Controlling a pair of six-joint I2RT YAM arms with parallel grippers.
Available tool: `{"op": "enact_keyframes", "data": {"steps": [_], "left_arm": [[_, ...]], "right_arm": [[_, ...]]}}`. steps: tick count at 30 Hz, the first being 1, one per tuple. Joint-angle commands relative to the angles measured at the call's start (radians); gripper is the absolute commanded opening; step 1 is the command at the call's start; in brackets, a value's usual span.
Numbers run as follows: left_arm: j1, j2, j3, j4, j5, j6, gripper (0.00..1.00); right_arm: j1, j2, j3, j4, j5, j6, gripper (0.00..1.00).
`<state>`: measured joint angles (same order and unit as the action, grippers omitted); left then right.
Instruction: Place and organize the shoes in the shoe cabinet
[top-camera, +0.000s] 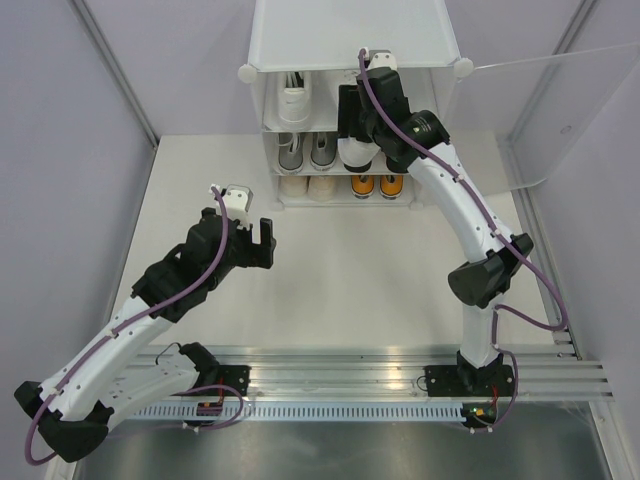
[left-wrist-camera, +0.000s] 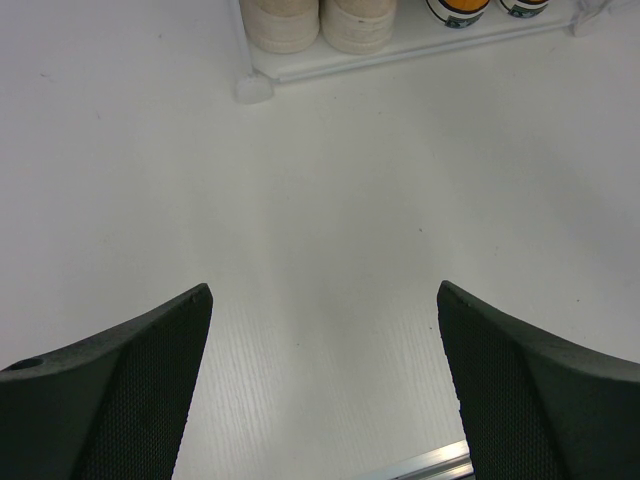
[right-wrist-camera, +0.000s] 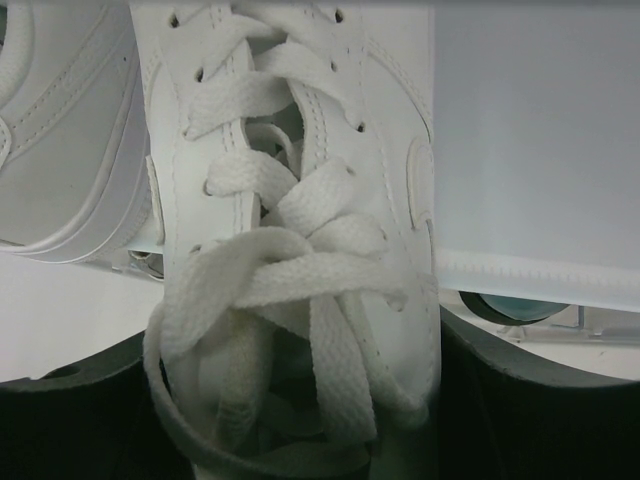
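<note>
My right gripper (top-camera: 352, 112) reaches into the top shelf of the white shoe cabinet (top-camera: 350, 30). In the right wrist view it (right-wrist-camera: 300, 400) is shut on a white sneaker (right-wrist-camera: 300, 150), gripped across the laced opening with the toe pointing away. A second white sneaker (right-wrist-camera: 60, 130) lies just to its left on the same shelf. A grey pair (top-camera: 305, 150) stands on the middle shelf. On the bottom shelf are a cream pair (top-camera: 308, 185) and an orange pair (top-camera: 377, 185). My left gripper (top-camera: 255, 240) hangs open over the bare table (left-wrist-camera: 325, 290), holding nothing.
The frosted cabinet door (top-camera: 560, 110) stands swung open to the right. A dark green shoe (right-wrist-camera: 505, 306) shows below the white panel on the right. The cabinet's front corner foot (left-wrist-camera: 252, 90) is ahead of my left gripper. Grey walls enclose the table.
</note>
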<state>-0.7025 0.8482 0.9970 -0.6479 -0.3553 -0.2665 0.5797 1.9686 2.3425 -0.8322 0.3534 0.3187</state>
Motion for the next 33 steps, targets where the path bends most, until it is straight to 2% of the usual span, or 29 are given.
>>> {"op": "enact_keyframes", "data": {"steps": [1, 2, 4, 16, 26, 33], "left_arm": [[0.000, -0.003, 0.003, 0.031, 0.021, 0.026, 0.95], [0.000, -0.003, 0.003, 0.031, 0.019, 0.026, 0.95], [0.000, -0.003, 0.003, 0.031, 0.019, 0.026, 0.95], [0.001, -0.003, 0.003, 0.033, 0.010, 0.029, 0.95], [0.000, -0.003, 0.002, 0.033, 0.009, 0.029, 0.95], [0.000, -0.001, 0.002, 0.031, 0.006, 0.030, 0.95]], "right_arm": [[-0.009, 0.009, 0.072, 0.211, 0.007, 0.011, 0.44], [-0.009, 0.009, 0.072, 0.211, 0.007, 0.011, 0.54], [-0.011, 0.003, 0.074, 0.214, -0.002, 0.011, 0.64], [-0.014, -0.011, 0.103, 0.249, -0.040, 0.011, 0.94], [-0.014, -0.033, 0.103, 0.268, -0.065, 0.008, 0.95], [-0.018, -0.091, 0.037, 0.269, -0.091, 0.003, 0.95]]}}
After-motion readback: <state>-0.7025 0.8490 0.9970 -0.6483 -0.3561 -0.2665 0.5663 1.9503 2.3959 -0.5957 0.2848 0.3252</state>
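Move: The right hand still grips the rear of the second white shoe, whose middle lies about 8 cm ahead and 2 cm below. The first white shoe is some 14 cm left and 13 cm ahead, at about that height; a green shoe sits one shelf down, about 10 cm ahead and 17 cm below, straight under the held one. From the left hand, the held shoe is roughly 31 cm ahead, 30 cm right and 8 cm up. The right fingers open and release the white shoe, then rise about 8 cm, tipping up some 15 degrees. ##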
